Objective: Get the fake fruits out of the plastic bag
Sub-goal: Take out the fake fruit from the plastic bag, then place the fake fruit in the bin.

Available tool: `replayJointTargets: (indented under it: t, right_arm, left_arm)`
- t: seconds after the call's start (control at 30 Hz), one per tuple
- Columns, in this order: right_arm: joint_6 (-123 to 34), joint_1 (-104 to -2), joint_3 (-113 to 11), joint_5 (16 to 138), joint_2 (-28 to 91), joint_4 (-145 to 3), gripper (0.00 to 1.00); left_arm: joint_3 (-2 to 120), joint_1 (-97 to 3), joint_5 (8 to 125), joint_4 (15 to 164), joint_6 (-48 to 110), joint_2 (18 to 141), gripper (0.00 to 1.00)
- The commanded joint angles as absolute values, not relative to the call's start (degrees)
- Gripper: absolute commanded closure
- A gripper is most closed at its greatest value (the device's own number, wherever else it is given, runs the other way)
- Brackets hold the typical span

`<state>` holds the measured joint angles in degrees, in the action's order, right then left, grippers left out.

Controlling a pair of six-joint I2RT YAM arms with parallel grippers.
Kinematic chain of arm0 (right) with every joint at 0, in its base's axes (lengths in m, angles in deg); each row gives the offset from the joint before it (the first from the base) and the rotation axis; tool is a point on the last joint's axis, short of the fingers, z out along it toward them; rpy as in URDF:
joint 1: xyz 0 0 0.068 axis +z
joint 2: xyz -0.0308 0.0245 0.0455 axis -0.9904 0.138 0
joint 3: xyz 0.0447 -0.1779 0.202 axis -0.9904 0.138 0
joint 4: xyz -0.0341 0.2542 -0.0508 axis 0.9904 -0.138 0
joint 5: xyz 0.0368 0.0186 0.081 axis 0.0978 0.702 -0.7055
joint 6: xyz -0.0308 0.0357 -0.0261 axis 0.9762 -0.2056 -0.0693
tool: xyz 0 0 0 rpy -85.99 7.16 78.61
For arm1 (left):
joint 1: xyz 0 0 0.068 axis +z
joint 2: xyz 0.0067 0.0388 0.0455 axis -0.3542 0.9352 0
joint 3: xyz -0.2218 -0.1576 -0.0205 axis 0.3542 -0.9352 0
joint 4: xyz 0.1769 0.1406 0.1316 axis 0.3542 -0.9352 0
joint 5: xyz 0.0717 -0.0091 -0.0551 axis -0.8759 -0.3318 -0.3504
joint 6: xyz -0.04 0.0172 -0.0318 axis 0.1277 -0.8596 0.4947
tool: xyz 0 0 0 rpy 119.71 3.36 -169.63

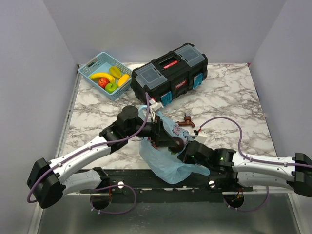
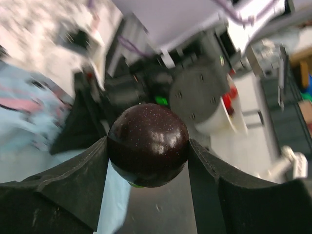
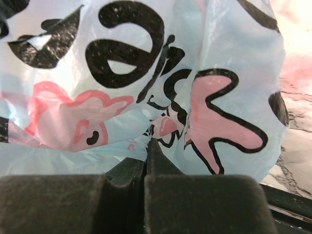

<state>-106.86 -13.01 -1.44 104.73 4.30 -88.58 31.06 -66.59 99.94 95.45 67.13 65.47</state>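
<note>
A dark maroon, glossy round fake fruit (image 2: 147,141) sits clamped between the fingers of my left gripper (image 2: 147,148), with a bit of green showing under it. In the top view this gripper (image 1: 175,145) hovers over the light-blue plastic bag (image 1: 168,165), which lies crumpled near the table's front edge. My right gripper (image 3: 149,146) is shut on a fold of the plastic bag (image 3: 146,73), whose pink and black cartoon prints fill that view. From above, the right gripper (image 1: 184,155) meets the bag from the right side. What is inside the bag is hidden.
A light-blue lattice basket (image 1: 91,67) at the back left holds a banana (image 1: 101,76) and red, green and yellow fruits. A black toolbox (image 1: 170,73) stands behind the bag. A small brown tap piece (image 1: 186,120) lies on the marble right of the bag.
</note>
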Motion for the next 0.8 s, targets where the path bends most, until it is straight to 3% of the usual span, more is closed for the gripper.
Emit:
replayJointTargets:
  t: [0.0,0.17,0.33,0.43,0.53,0.6,0.7,0.77]
  right_arm:
    - [-106.91,-12.63,-3.86,109.07,4.44,-92.99,0.99]
    - [-107.14,-12.59,-3.41,108.68,4.59,-92.61,0.99]
    - [-107.34,-12.62,-2.8,107.59,4.01,-92.73,0.99]
    - [-107.45,-12.58,-2.71,107.63,2.8,-93.17,0.99]
    - [-107.87,-12.59,-2.39,107.92,1.33,-93.63,0.99]
    - [-108.02,-12.57,-1.95,108.1,0.21,-93.83,0.99]
    - [-108.47,-12.66,-1.81,108.49,-1.12,-95.43,0.99]
    - [-108.79,-12.64,-1.56,108.76,-2.25,-96.32,0.99]
  left_arm:
    - [28.4,-70.74,115.33,101.37,68.15,63.82,0.97]
    - [32.55,-72.87,118.23,103.96,66.76,60.53,0.98]
    - [44.51,-72.4,126.42,107.29,66.87,63.12,1.0]
    - [52.77,-68.37,123.45,101.03,62.85,64.39,1.0]
    - [58.85,-62.13,109.03,90.27,55.68,63.61,1.0]
    - [62.36,-60.09,90.82,78.65,47.82,62.43,1.0]
    - [62.93,-58.74,50.53,68.38,44.26,60.39,1.0]
    - [58.23,-54.78,37.41,69.7,45.62,58.32,1.0]
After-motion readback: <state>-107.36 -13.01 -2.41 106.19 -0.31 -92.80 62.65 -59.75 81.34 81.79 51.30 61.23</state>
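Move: The dark round fruit is already in the left fingers, above the open bag's mouth. The basket lies about 45 cm ahead of the left hand, 37 cm to its left and 24 cm lower. The bag's middle is some 20 cm below, about 2 cm ahead and 2 cm left; the toolbox stands about 40 cm ahead and 5 cm left. From the right hand the basket is roughly 45 cm ahead and 41 cm left, slightly lower. The dark fruit stays pinched while the left hand draws it back about 9 cm, climbs steeply to some 20 cm above its start, then sweeps forward and a little left in the basket's direction. The wrist turns clockwise first, then swings back about 50 degrees counter-clockwise, rolling as it climbs. The right hand nearly stands still, keeping its shut grip on the bag. ##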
